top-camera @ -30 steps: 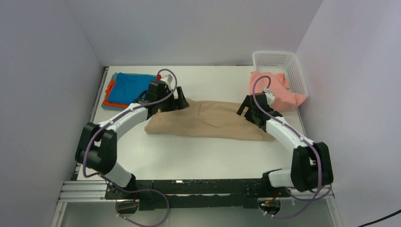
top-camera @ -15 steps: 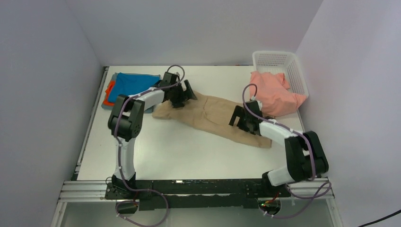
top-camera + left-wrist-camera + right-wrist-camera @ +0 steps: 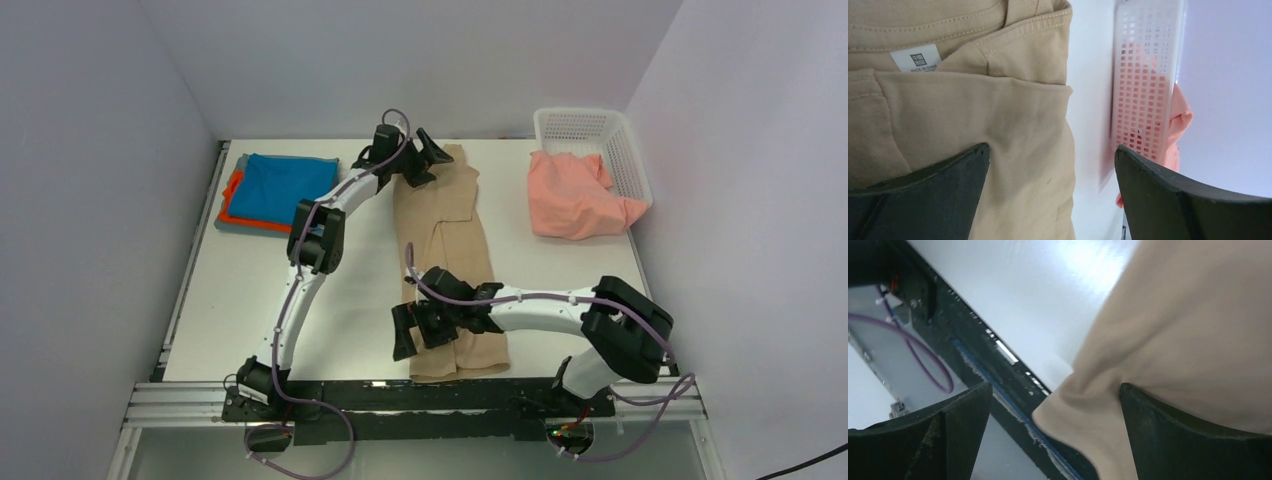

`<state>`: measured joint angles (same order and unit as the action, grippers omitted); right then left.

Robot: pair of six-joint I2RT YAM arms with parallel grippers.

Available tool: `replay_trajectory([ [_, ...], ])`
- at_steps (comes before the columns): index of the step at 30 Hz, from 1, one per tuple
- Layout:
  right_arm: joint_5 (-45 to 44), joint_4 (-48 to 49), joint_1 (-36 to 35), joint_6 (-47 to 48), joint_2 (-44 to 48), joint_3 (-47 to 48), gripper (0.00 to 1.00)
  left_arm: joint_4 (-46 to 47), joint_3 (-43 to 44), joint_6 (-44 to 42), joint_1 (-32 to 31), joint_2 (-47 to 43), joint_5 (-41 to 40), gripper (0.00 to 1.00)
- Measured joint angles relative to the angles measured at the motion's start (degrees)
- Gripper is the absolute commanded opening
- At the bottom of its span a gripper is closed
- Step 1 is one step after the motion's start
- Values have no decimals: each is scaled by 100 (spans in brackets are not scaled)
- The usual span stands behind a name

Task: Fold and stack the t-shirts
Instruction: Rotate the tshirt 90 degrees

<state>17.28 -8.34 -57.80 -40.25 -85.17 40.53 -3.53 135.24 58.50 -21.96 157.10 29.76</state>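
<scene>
A tan t-shirt [image 3: 442, 225], folded into a long strip, lies from the back of the table to its front edge. My left gripper [image 3: 428, 160] is at the strip's far collar end. Its jaws stand open in the left wrist view [image 3: 1052, 150], one finger over the tan cloth [image 3: 973, 100], the other over bare table. My right gripper [image 3: 405, 335] is open at the near end [image 3: 1055, 386], where a tan corner [image 3: 1188, 320] reaches over the front rail. A blue t-shirt [image 3: 285, 185] tops an orange one [image 3: 232, 190] and a grey one [image 3: 250, 227] at the back left.
A salmon-pink t-shirt [image 3: 575, 195] spills out of the white lattice basket [image 3: 590, 125] at the back right; basket [image 3: 1145, 75] and pink cloth [image 3: 1180, 120] also show in the left wrist view. The black front rail [image 3: 998, 360] runs under my right gripper. Walls enclose three sides.
The tan t-shirt swung from lying across the table to lying back to front. My left gripper went to the back with its end; the right swept to the front centre.
</scene>
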Motion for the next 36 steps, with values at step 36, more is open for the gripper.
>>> replay_trajectory([
  [36,-3241,-1897,361,649,-457,1064,100,-549,-5764,-2658,-151,-6653,-1530,100],
])
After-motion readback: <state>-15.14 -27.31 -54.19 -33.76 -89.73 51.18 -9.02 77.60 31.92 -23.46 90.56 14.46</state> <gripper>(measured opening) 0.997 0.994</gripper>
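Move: The left hand, low over the collar end of the tan t-shirt, has the shirt's middle about 24 cm back and 3 cm to its right. The blue stack's middle is some 36 cm to this hand's left and 6 cm back, the pink t-shirt about 32 cm right and 9 cm back. For the right hand, low at the shirt's near-left edge, the shirt's middle lies roughly 17 cm ahead and 8 cm right. Up off the shirt's near-left edge by about 7 cm, then forward and right, the right hand comes down open on the near half of the shirt, about 10 cm farther out, fingers tilting more steeply down. The left hand first noses slightly forward at the collar end, then lifts away some 20 cm, drawing back and left off the shirt, fingers staying open. ##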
